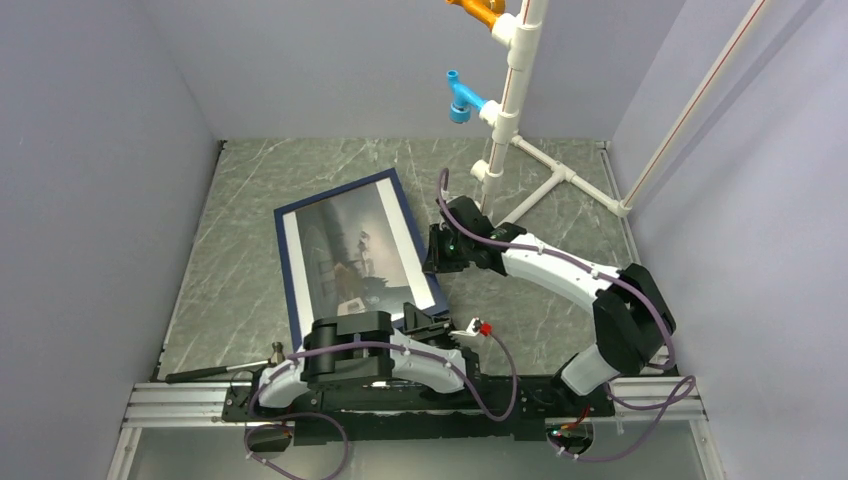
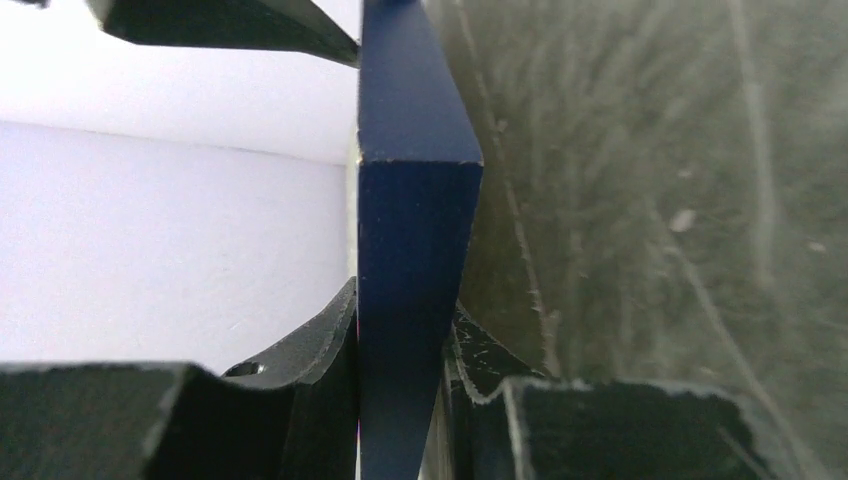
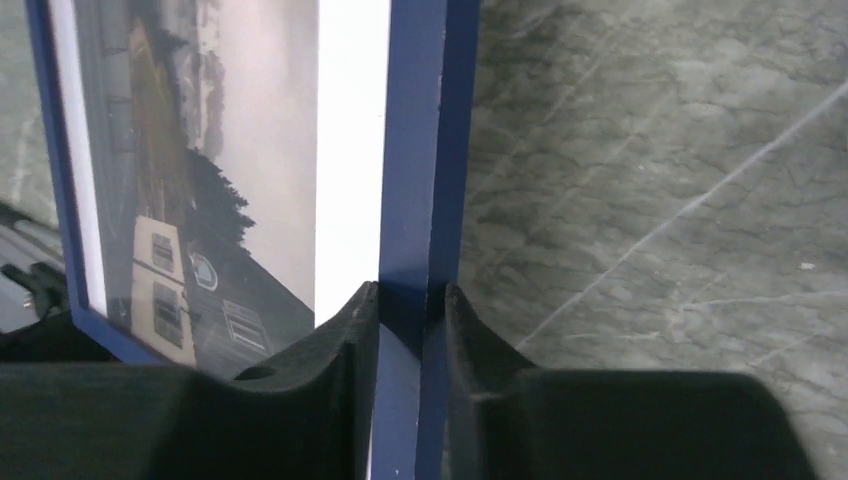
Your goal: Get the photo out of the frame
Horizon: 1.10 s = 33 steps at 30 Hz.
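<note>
The navy blue frame (image 1: 283,270) is tilted, its right side lifted off the marble tabletop, with the photo (image 1: 350,250) inside it, a dark greyish scene with white strips along both long sides. My left gripper (image 1: 425,322) is at the frame's near right corner. In the left wrist view its fingers press both faces of the navy frame edge (image 2: 415,200), so the left gripper (image 2: 400,350) is shut on it. My right gripper (image 1: 437,255) is at the frame's right long side. In the right wrist view the right gripper (image 3: 410,320) has the frame rail (image 3: 425,150) between its fingers, with the photo (image 3: 220,150) to its left.
A white pipe stand (image 1: 510,110) with a blue fitting (image 1: 462,100) and an orange one rises at the back right, its feet spreading over the table. A black-handled tool (image 1: 215,372) lies near the front left, by the aluminium rail (image 1: 170,400). Grey walls close in three sides.
</note>
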Each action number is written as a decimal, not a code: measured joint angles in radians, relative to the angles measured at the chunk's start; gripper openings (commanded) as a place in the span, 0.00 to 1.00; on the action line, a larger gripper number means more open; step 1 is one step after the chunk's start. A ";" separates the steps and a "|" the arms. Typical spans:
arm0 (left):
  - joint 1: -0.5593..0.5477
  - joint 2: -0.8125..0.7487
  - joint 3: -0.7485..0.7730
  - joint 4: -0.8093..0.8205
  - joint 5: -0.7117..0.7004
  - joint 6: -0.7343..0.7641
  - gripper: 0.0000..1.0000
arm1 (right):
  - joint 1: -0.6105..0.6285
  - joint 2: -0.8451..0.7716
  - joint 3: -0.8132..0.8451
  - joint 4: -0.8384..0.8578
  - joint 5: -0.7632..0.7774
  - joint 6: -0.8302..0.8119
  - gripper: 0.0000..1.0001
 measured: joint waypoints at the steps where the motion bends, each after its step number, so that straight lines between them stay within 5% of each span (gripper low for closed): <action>1: -0.002 0.008 0.008 -0.075 -0.029 -0.083 0.00 | 0.000 -0.003 0.006 0.002 -0.005 -0.001 0.44; 5: -0.006 -0.006 0.002 -0.233 -0.085 -0.281 0.00 | 0.002 -0.038 0.042 -0.028 -0.004 -0.016 0.69; 15: 0.006 -0.285 -0.050 -0.367 -0.097 -0.451 0.00 | -0.016 -0.274 0.050 -0.117 0.085 -0.071 0.94; 33: 0.024 -0.829 0.021 -0.402 -0.084 -0.434 0.00 | -0.030 -0.363 -0.158 -0.006 0.018 -0.045 1.00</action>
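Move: The left hand already pinches the frame's near bar at its near-right corner; the frame's middle lies about 13 cm to its left, 8 cm ahead and some 3 cm lower. The right hand still grips the right long bar, with the frame's middle about 13 cm to its left, level with it fore and aft, and 4 cm below. From the right hand, the pipe stand's foot is roughly 9 cm right, 3 cm ahead and 7 cm down. Up and leftward the left hand swings the pinched corner, climbing about 22 cm and shifting 11 cm left while its wrist rolls some 50 degrees to the left, tipping the frame up about its left side. The right hand opens wide, lets go of the long bar and rises clear, moving slightly right, then sinks partway back with empty fingers. ##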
